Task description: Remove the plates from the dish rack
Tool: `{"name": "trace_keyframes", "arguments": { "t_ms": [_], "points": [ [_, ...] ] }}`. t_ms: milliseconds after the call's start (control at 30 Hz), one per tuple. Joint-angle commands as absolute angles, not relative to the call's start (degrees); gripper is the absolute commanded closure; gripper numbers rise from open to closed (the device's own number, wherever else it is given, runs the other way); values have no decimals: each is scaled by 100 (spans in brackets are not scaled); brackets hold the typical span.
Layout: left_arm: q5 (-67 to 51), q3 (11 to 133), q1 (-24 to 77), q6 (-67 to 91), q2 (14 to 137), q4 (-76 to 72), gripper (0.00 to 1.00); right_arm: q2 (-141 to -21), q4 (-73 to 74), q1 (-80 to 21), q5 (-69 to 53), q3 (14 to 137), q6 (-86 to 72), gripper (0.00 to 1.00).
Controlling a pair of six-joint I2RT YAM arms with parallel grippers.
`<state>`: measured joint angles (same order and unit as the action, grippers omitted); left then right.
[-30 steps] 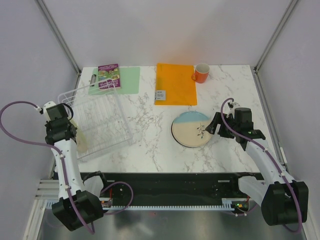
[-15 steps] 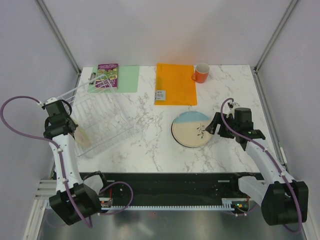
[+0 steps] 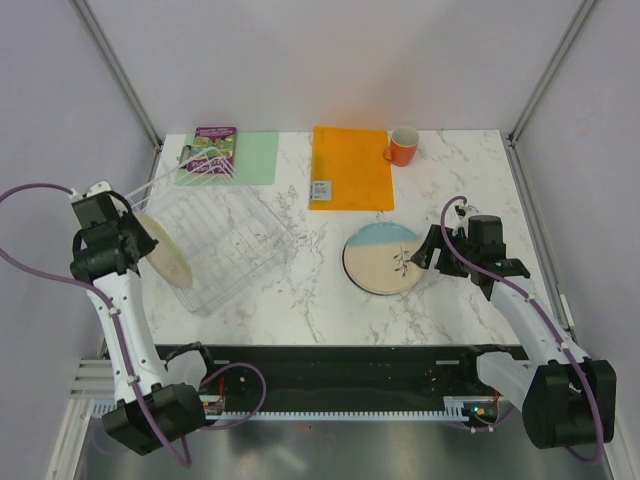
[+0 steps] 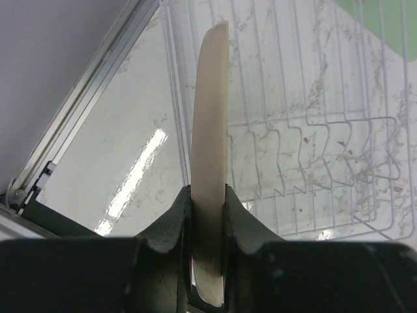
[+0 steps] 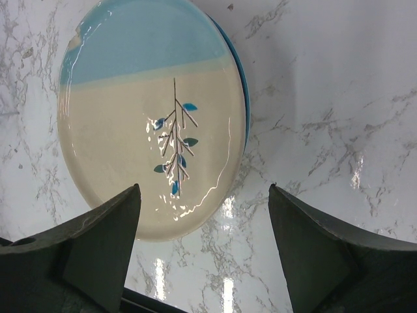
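My left gripper [image 3: 137, 240] is shut on the rim of a cream plate [image 3: 166, 253] and holds it on edge at the left end of the white wire dish rack [image 3: 228, 236]. In the left wrist view the plate [image 4: 212, 98] stands edge-on between my jaws [image 4: 207, 195], with the rack [image 4: 313, 150] to its right. The rack shows no other plates. A half blue, half beige plate with a sprig [image 3: 385, 258] lies flat on the table; a blue rim shows under its right edge [image 5: 150, 124]. My right gripper [image 3: 432, 256] is open and empty just right of it [image 5: 202, 188].
An orange folder [image 3: 350, 166] and an orange mug [image 3: 403, 146] sit at the back. A green mat [image 3: 252, 158] with a booklet [image 3: 213, 152] lies at the back left. The table's left edge and metal frame [image 4: 78, 124] run close to my left gripper.
My left arm has risen and moved toward the back with the cream plate, tipping it up on edge. The rack has turned and slid to the right. The right arm has not moved.
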<state>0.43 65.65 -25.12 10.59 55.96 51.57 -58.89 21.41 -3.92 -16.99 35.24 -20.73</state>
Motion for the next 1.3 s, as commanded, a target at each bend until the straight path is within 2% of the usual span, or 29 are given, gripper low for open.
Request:
{"name": "trace_keyframes", "arguments": {
  "t_ms": [0, 100, 367, 533, 767, 900, 1133, 1267],
  "points": [
    [-1301, 7434, -2443, 1275, 5186, 4315, 98, -5853, 2030, -422, -1731, 3542, -1995, 14],
    [-1476, 7672, -2443, 1248, 5150, 4403, 98, -5871, 2039, -422, -1740, 3551, -1986, 14],
    [-2960, 7700, -2443, 1809, 5010, 4070, 98, -5713, 2250, -413, -1591, 3761, -1969, 15],
    [-4339, 6918, -2443, 2478, 4800, 3175, 98, -5327, 2373, -413, -1625, 4069, -1951, 14],
    [-5159, 5742, -2312, 3364, 4562, 2060, 98, -5036, 2259, -457, -2309, 4456, -2231, 14],
    [-5089, 5230, -1768, 3866, 4474, 1339, 98, -4948, 1812, -738, -2540, 4334, -2618, 14],
    [-3404, 5133, 638, 3929, 4912, 1020, 98, -5133, 1187, -1467, -2400, 4263, -2997, 14],
    [-2779, 5133, 1449, 3972, 5176, 809, 98, -5325, 950, -1766, -2285, 4219, -3094, 13]
  ]
}}
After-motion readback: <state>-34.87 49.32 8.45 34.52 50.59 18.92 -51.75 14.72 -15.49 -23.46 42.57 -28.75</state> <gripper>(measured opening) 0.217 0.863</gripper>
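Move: The left gripper already grips the last plate's edge. The plate stack on the table lies about 52 cm to its right, 8 cm ahead and 23 cm below; the dish rack's middle is some 11 cm right, 10 cm ahead, 17 cm below. For the empty right gripper, the stack is roughly 8 cm left, 6 cm ahead and 10 cm below; the held plate hangs some 57 cm left, 2 cm ahead, 7 cm higher. Keep the left gripper shut on the plate, arch it up about 10 cm and back most of the way down while carrying it some 26 cm right, over the rack towards the stack, turning the wrist clockwise so the fingers point right. Midway, start the open right gripper up off the stack and leftward to meet the plate, tilting its fingers up and turning them left. ##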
